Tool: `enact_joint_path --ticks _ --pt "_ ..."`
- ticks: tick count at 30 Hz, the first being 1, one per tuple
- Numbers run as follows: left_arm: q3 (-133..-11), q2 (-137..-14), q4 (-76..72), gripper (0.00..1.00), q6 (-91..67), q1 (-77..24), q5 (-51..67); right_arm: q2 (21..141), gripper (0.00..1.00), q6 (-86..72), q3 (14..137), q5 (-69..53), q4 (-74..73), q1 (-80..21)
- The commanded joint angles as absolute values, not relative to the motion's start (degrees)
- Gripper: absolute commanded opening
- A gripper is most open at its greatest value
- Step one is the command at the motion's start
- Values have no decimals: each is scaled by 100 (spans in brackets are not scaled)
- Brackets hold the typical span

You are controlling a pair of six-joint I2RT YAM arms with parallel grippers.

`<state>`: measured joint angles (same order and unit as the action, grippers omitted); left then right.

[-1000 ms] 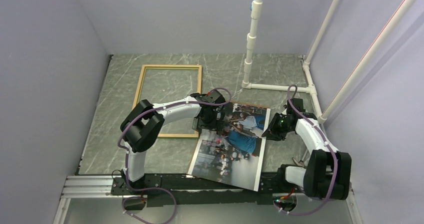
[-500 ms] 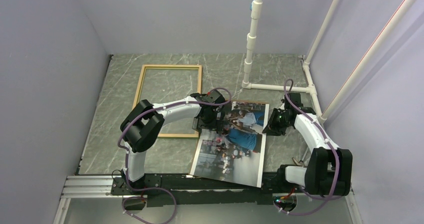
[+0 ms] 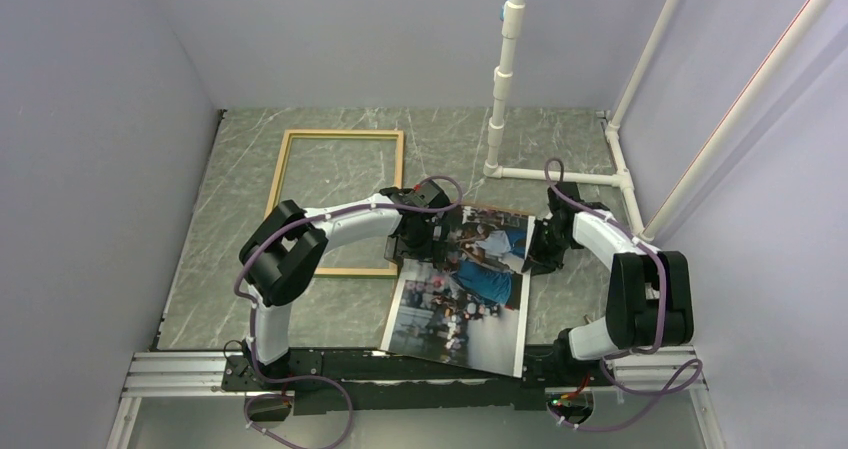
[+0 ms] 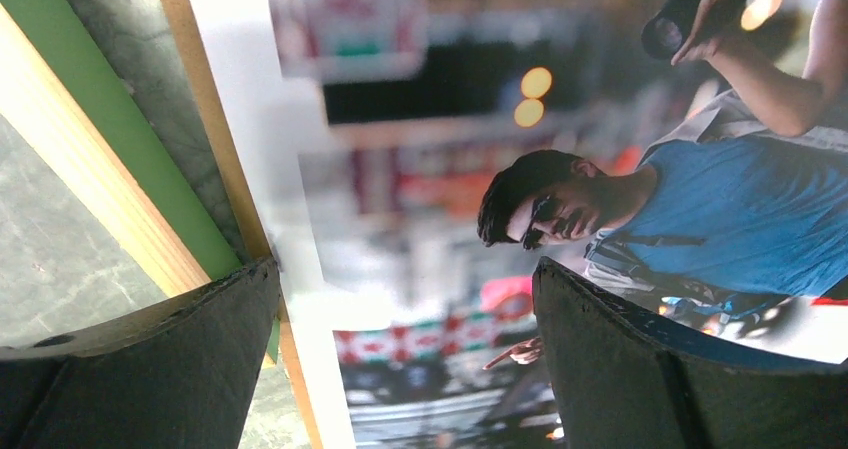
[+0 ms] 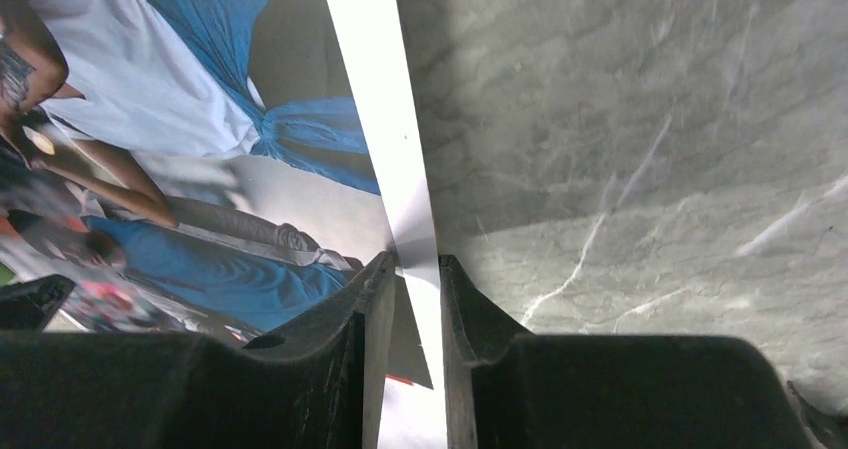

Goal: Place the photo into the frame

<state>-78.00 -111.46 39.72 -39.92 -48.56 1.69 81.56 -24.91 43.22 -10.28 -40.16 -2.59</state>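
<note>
The photo, a street scene with a man in a blue shirt, lies face up on the marble table between both arms. The light wood frame lies flat to its left; the photo's left edge reaches the frame's near right corner. My left gripper hovers open over the photo's left border, with the frame's wood and green rail beside its left finger. My right gripper is part open around the photo's white right edge, which runs between its narrow jaws.
A brown board edge shows under the photo's left border. White pipes stand at the back right and run along the table there. Lilac walls close in the left, back and right. A metal rail lines the near edge.
My right gripper has shifted a little and turned at the photo's right edge, and the photo has turned slightly with it. The left arm has stayed put.
</note>
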Motion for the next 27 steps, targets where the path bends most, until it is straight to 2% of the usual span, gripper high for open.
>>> enact_joint_path --ticks 1,9,12,15,22,27 --pt "-7492 -11384 2825 99 -4176 -4942 734 8305 26 -2601 5126 -1077 -3768 -340" --pt "-7496 -11485 2681 99 -4201 -4943 871 8264 30 -2740 5194 -1429 -3519 -383" --pt "-7453 -11473 2571 99 -4231 -4940 930 8159 48 -2728 5258 -1412 -3599 -422" --pt "-7488 -11494 2563 100 -4228 -4942 951 8032 53 -2707 5132 -1423 -3602 -444" --pt "-7447 -11524 2462 100 -4262 -4942 1009 7749 52 -2802 4718 -1689 -3336 -451" --pt "-7433 -11510 2513 99 -4254 -4941 984 8153 49 -2744 4650 -1474 -3176 -434"
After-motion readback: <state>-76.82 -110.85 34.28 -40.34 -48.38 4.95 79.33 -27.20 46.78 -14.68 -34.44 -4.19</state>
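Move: The photo's long right margin already lies between the right hand's fingers, about 1 cm below; the photo's middle is about 14 cm to the left and 4 cm nearer the base. The stand's near-left corner is some 20 cm ahead of that hand and 8 cm left; the frame's middle is about 12 cm ahead and 39 cm left. From the left hand, over the photo's left margin, the photo's middle is roughly 6 cm back and 9 cm right, the frame's middle 10 cm ahead and 16 cm left. The photo's right margin is dragged forward between the right fingers: that hand goes about 5 cm forward while rising some 2 cm, then shifts 2.5 cm left and rises a little more, its fingers parting from a quarter to half open and their tips swinging forward about 10 degrees. The left hand, wide open over the left margin, eases about 2 cm right. ##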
